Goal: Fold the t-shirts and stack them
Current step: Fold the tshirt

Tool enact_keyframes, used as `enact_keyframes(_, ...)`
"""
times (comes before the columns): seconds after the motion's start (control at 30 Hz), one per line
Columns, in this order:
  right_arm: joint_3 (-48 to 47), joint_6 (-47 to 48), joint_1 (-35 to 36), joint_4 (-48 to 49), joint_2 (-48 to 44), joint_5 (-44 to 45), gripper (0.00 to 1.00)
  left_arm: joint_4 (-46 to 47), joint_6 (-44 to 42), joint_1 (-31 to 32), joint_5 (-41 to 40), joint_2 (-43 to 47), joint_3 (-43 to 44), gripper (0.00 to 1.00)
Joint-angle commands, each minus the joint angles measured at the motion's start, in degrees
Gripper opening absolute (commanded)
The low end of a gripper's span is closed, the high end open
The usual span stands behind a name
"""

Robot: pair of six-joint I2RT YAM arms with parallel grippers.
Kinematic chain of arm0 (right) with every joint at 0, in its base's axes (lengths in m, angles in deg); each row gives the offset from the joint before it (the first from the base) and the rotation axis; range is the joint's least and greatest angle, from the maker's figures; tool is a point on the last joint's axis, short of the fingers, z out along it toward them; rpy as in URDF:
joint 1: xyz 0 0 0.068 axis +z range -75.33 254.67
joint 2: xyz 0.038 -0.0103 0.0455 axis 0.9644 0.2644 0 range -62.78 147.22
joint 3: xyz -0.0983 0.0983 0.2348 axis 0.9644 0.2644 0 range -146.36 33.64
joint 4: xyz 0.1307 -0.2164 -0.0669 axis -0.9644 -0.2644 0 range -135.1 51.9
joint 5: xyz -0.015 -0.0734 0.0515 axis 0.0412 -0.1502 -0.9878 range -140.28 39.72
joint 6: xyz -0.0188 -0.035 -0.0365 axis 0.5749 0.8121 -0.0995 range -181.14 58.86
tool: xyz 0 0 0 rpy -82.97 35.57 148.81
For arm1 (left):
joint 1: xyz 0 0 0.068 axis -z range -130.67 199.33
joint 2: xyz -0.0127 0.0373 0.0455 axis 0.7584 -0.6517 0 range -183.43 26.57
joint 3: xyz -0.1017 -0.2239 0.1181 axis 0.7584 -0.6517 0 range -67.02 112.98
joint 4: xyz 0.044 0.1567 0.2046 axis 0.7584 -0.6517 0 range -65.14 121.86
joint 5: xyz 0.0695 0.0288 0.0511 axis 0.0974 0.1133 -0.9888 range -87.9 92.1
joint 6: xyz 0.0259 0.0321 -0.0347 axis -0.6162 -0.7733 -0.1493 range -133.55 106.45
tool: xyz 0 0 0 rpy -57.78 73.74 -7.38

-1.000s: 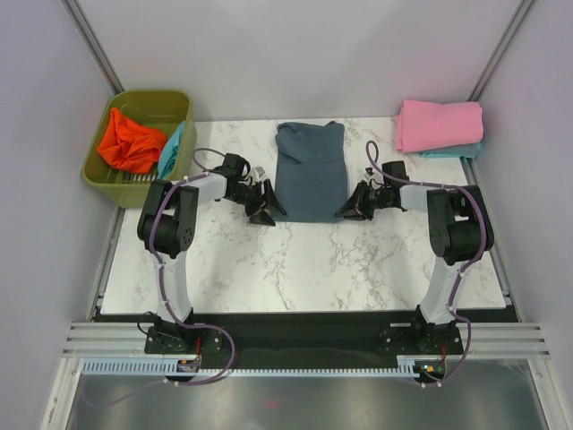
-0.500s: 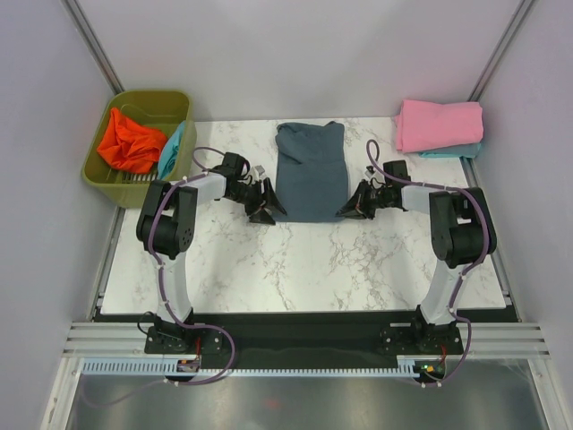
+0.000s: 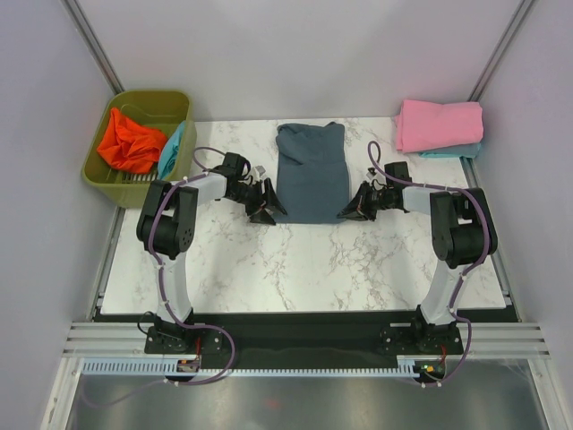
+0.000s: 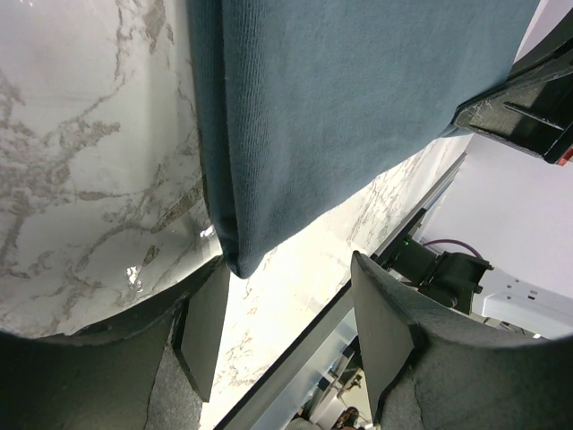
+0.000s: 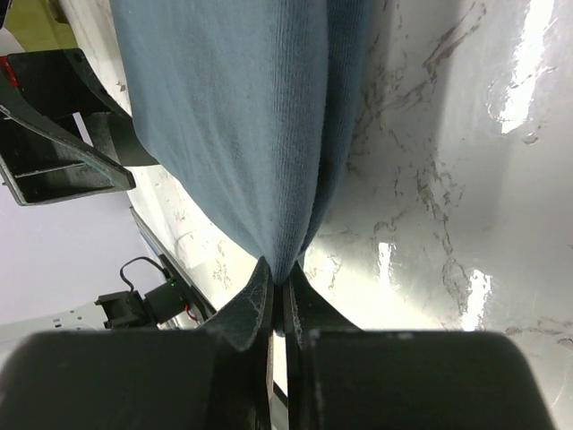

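A dark slate blue-grey t-shirt (image 3: 311,170) lies folded in a long strip at the middle back of the table. My right gripper (image 3: 346,213) (image 5: 285,285) is shut on its near right corner, and the cloth (image 5: 242,116) runs straight out of the closed jaws. My left gripper (image 3: 266,210) (image 4: 286,331) stands open at the near left corner. That corner of the shirt (image 4: 240,255) rests against the tip of one finger (image 4: 208,327), with nothing between the pads. A pink t-shirt (image 3: 439,124) lies folded on a teal one (image 3: 455,151) at the back right.
An olive-green bin (image 3: 109,176) at the back left holds an orange-red t-shirt (image 3: 130,141) and a teal one (image 3: 170,150). White walls close in the back and sides. The marble table (image 3: 295,264) stretches toward the arm bases.
The right gripper has closed on the shirt's near right corner and edged slightly to the right. The left arm and the shirt have stayed put.
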Motion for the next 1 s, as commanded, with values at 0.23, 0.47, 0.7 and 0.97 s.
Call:
enact_keyframes(0.23, -0.41, 0.86, -0.33, 0.21, -1.56, -0.03, 0.0, -0.01, 1.03, 0.38, 0.12, -0.24, 1.6, 0.64)
enact_keyframes(0.47, -0.24, 0.86, -0.33, 0.12, -1.65, 0.14, 0.0, -0.01, 1.03, 0.21, 0.12, 2.48, 1.42, 0.64)
enact_keyframes(0.7, -0.5, 1.13, -0.68, -0.06, -2.18, 0.14, 0.0, -0.01, 1.03, -2.07, 0.12, 10.56, 2.56, 0.64)
enact_keyframes(0.97, -0.24, 0.95, -0.77, 0.03, -2.0, 0.06, 0.0, -0.01, 1.03, -3.05, 0.12, 19.09, 3.27, 0.64)
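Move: The t-shirt's near left corner lies almost at the left hand's open fingers, about 1 cm ahead and 1 cm lower; the shirt's middle is some 14 cm ahead and 10 cm right of that hand. The right hand already has the near right corner between its pads, and the near left corner lies about 18 cm to its left, level with it. The pink folded shirt sits roughly 24 cm ahead and 25 cm right of the right hand. Upward, after first staying put beside the near left corner, the left hand climbs about 12 cm, away from the shirt, drifting only slightly forward and rolling so its forward side rises some 15 degrees; its fingers stay open. The right hand stays in place and keeps its pinch on the near right corner. ##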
